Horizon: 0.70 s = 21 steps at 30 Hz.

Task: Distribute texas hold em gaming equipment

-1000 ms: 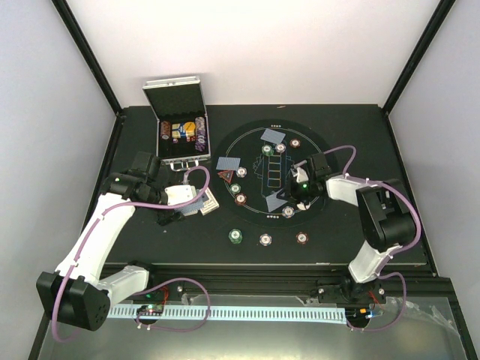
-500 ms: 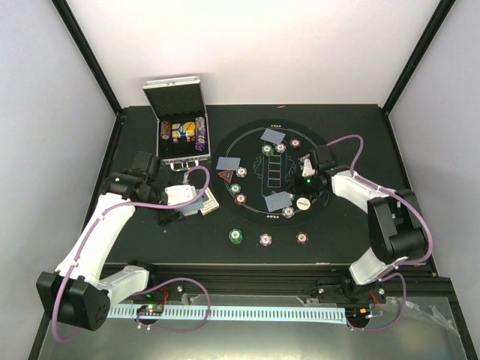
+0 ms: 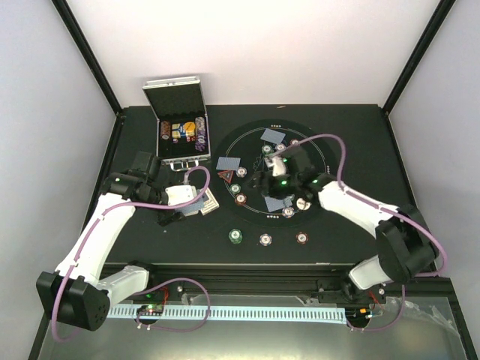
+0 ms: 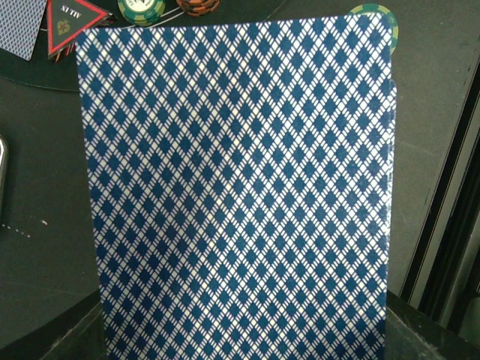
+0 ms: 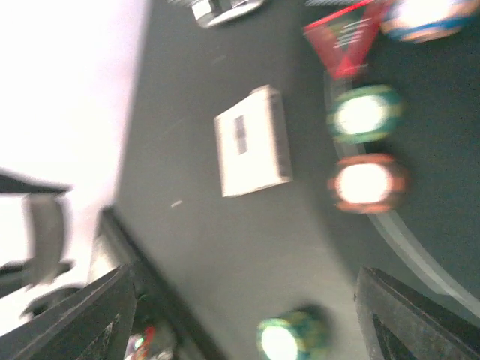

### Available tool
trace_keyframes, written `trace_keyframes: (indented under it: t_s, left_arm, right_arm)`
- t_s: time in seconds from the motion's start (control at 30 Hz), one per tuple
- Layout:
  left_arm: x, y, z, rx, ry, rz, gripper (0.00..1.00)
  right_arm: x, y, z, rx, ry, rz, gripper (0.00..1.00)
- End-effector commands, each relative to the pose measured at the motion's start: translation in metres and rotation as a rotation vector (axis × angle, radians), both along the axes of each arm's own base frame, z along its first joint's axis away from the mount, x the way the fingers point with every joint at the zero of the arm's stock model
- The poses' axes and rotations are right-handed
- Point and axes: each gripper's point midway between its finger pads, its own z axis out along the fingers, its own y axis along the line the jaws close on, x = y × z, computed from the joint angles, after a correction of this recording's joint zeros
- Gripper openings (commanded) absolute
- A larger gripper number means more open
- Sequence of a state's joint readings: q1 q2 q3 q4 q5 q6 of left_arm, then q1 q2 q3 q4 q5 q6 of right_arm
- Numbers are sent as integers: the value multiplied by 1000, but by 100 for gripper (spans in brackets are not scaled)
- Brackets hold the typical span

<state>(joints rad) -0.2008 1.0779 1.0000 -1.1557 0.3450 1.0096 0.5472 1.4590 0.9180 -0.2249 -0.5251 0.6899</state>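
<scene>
My left gripper (image 3: 193, 204) hovers left of the mat, shut on playing cards whose blue diamond back (image 4: 240, 195) fills the middle of the left wrist view and leaves the fingers showing at the lower corners. A pale stack of cards (image 3: 209, 201) lies just right of it. Over the mat's middle my right gripper (image 3: 264, 180) is open, and in its blurred wrist view the gap between its fingers (image 5: 247, 322) holds nothing. Blue-backed cards (image 3: 274, 136), the red triangle token (image 3: 224, 177) and several chips (image 3: 241, 199) lie on the mat. A white-faced chip (image 3: 303, 202) sits at its lower right.
The open silver case (image 3: 180, 124) stands at the back left with more pieces inside. The round black mat (image 3: 326, 161) covers the table's centre. Three chips (image 3: 265, 240) lie in a row on the table in front of the mat. Black frame rails border the table.
My right gripper opened, left the white-faced chip at the mat's lower right and swung left to the mat's middle. The left arm and its cards have not moved.
</scene>
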Motion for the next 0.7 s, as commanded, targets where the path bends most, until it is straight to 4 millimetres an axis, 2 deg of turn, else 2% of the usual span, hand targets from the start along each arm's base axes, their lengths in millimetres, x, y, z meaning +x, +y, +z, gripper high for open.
trace_keyframes:
  t_s: [0.0,0.1,0.27,0.47,0.67]
  left_arm:
    - [3,-9,19,-47,-40,-21,2]
    - [3,-10,20,-47,-41,-22,2]
    - [2,-10,19,-46,-38,-23,2]
    - [2,-8,18,-38,-34,-20,1]
    - [2,-8,18,-37,-38,-20,2]
  right_arm:
    - [-41,82,47,306,42,190,83]
    - [-61,116,59,374,68,272,84]
    - [-75,151,58,424,112,336,84]
    - [-84,181,55,454,148,388,84]
    - [-82,198,38,434,193,397,81]
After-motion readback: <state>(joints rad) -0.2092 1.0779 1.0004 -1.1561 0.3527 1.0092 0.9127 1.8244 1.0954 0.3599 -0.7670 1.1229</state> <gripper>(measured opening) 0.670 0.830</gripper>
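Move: The deck sits in the left hand's fingers, its middle some 3 cm to that hand's right and about level with it. From the empty right hand the deck is about 23 cm to the left, 8 cm back and roughly level. Below the right hand, about 12 cm down, are the red chip, 8 cm left and 1 cm back; the white card box, 20 cm left and 1 cm back; and the green chip stack, 10 cm left and 15 cm back. No touch on the deck can be made out yet: the right hand, fingers staying wide open, sweeps left about 19 cm and back some 8 cm, quick at first and then easing, until its fingers reach over the deck. On the way its wrist swings about 20 degrees counter-clockwise and rolls its left side up by about as much. The left hand holds still and keeps its grip on the deck. ##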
